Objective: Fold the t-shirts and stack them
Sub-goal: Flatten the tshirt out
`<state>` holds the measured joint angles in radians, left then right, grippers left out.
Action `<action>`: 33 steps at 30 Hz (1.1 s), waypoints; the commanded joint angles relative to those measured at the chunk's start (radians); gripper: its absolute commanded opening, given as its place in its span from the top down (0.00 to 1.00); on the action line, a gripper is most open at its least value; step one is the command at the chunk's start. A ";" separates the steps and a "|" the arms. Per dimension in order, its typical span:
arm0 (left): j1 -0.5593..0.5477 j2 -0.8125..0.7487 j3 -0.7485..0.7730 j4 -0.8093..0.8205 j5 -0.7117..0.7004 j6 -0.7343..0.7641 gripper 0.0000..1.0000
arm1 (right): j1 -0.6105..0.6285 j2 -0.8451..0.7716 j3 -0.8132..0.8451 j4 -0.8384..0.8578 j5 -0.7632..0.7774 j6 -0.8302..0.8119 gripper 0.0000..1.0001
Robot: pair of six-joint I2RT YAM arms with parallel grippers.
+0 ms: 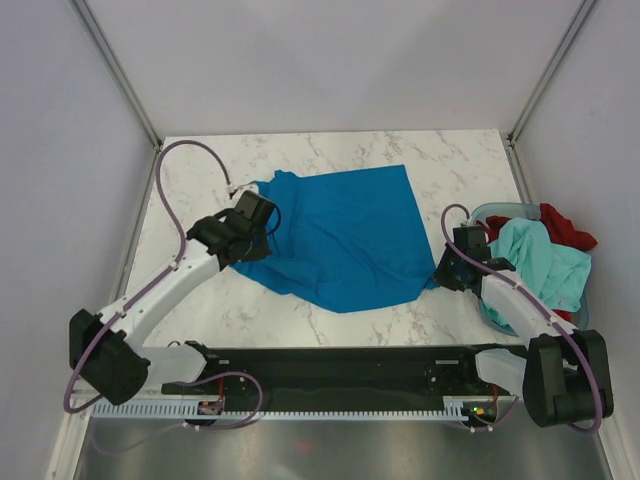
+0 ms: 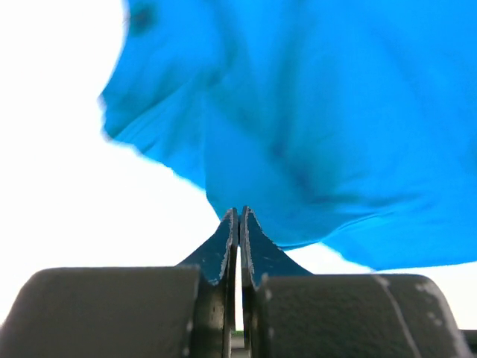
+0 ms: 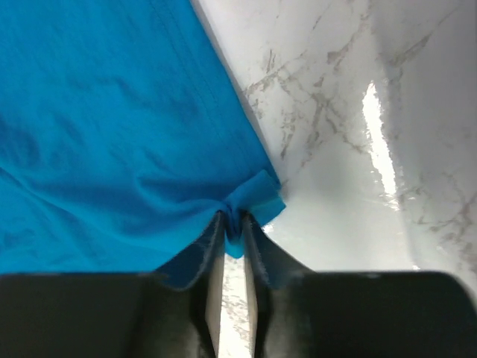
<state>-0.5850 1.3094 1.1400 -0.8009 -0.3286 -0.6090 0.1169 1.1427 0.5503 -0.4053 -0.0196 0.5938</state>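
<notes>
A vivid blue t-shirt [image 1: 340, 235] lies spread on the marble table [image 1: 240, 310]. My left gripper [image 1: 262, 215] is at its left edge. In the left wrist view that gripper [image 2: 240, 212] is shut, its tips pinching the edge of the blue fabric [image 2: 313, 112]. My right gripper [image 1: 445, 270] is at the shirt's near right corner. In the right wrist view a small bunched fold of the blue shirt [image 3: 112, 134] sits gripped between the narrow jaws of that gripper [image 3: 232, 218]. A mint-teal t-shirt [image 1: 540, 260] and a red one [image 1: 565, 228] lie crumpled in the basket.
The translucent grey-blue basket [image 1: 497, 209] stands at the table's right edge, right beside my right arm. White enclosure walls close in the back and both sides. A black base rail [image 1: 330, 365] runs along the near edge.
</notes>
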 commanded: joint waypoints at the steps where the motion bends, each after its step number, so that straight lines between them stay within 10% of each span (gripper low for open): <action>1: -0.001 -0.140 -0.100 -0.213 -0.151 -0.100 0.98 | 0.004 -0.004 0.054 -0.067 0.058 -0.014 0.75; 6: 0.001 -0.375 -0.257 -0.245 -0.061 -0.242 0.98 | 0.004 -0.006 0.123 -0.197 0.105 0.122 0.60; 19: 0.175 -0.445 -0.207 -0.256 -0.178 -0.227 0.98 | 0.036 -0.051 0.063 -0.210 0.148 0.279 0.62; 33: 0.274 -0.374 -0.325 -0.037 -0.130 -0.307 0.98 | 0.110 0.311 0.163 0.247 0.125 0.179 0.64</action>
<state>-0.3340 0.8970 0.8474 -0.9745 -0.4759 -0.8490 0.2237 1.3815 0.6453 -0.3145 0.0860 0.7925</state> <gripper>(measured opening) 0.033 0.360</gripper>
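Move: The shirt's near-left edge, already pinched and lifted in the left hand, is bound for bare table about 7 cm back, 13 cm left and 14 cm below; the shirt's middle lies roughly 11 cm ahead, 18 cm right and 15 cm below. The right hand, with the near-right corner still between its fingers, has its next patch of shirt about 4 cm ahead, 2 left and 2 below; the clothes bin stands some 20 cm right, 5 ahead, slightly lower. The shirt's lifted edge is drawn back and left by the left hand, about 12 cm, then farther left with a slight return forward, fingers kept shut and the wrist turning some 30 degrees counter-clockwise. The right hand opens and lets go of the corner, rises slightly while easing back, then goes about 5 cm forward, a little left and down close over the shirt's right side, fingers open. ##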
